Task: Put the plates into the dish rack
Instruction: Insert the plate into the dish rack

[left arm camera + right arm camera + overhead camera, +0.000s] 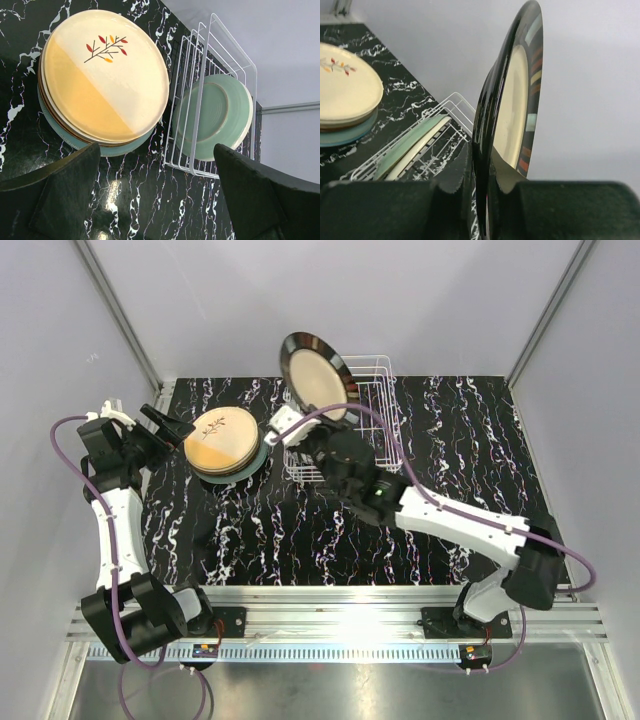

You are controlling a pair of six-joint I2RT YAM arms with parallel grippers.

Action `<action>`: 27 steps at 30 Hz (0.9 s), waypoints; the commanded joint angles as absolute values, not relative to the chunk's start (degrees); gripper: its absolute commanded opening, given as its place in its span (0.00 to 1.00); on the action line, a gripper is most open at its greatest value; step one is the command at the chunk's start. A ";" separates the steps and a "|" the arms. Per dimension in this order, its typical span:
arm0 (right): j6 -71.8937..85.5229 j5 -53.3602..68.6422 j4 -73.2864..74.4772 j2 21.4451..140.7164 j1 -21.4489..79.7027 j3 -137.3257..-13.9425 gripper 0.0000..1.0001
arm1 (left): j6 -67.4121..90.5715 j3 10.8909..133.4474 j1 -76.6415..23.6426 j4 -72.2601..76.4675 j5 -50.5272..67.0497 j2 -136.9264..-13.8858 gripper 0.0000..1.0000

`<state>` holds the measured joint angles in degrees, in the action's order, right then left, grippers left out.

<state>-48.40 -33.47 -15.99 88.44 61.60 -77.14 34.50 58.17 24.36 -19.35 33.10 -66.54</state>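
A dark-rimmed plate with a cream centre (318, 375) is held on edge in the air above the white wire dish rack (380, 390). My right gripper (290, 426) is shut on its lower rim (506, 125), one finger on each face. One pale green plate (216, 116) and one cream plate stand in the dish rack (200, 60), also seen from the right wrist (407, 142). A stack of plates (225, 440) lies flat to the left of the rack, topped by a cream plate with a leaf motif (107, 70). My left gripper (172, 426) hovers open just left of the stack, nothing between its fingers (65, 195).
The black marbled table (300, 530) ends at an aluminium rail (340, 600) at the near edge. Grey walls enclose the back and sides. The right arm (450, 520) stretches diagonally from the near right corner toward the rack.
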 commanded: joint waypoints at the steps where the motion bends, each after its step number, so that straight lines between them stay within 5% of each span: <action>1: -36.58 -34.28 -20.84 81.84 59.16 -76.47 0.00 | 34.28 60.65 24.35 -17.58 32.78 -66.44 0.99; 11: -6.00 -26.81 -14.06 77.78 49.31 -77.08 0.00 | 35.59 59.77 24.26 -16.00 34.63 -67.85 0.99; 27: 15.64 -19.16 -24.08 81.65 39.73 -73.82 0.00 | 37.18 58.97 24.34 -14.68 36.30 -69.35 0.99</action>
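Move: The right hand holds the dark-rimmed plate by its near edge, high up; the free slots in the middle of the dish rack lie some 15 cm ahead, 6 cm to its right and roughly 28 cm below. The plates already racked stand about 15 cm ahead and 6 cm to its left, 24 cm down; the plate stack is some 12 cm ahead and 26 cm left, 32 cm down. From the left hand the free slots are about 13 cm ahead, 35 cm right and 17 cm below. Keeping its pinch on the plate's edge, the right hand swings about 9 cm to the right and 7 cm forward, away from the stack and in over the open middle of the dish rack, rising slightly at first and then sinking to end about 4 cm lower. On the way the wrist rolls hard, its left side coming up by nearly 50 degrees, while the fingers tip downward by almost 30, bringing the plate on edge to line up with the slots, still held above them. ##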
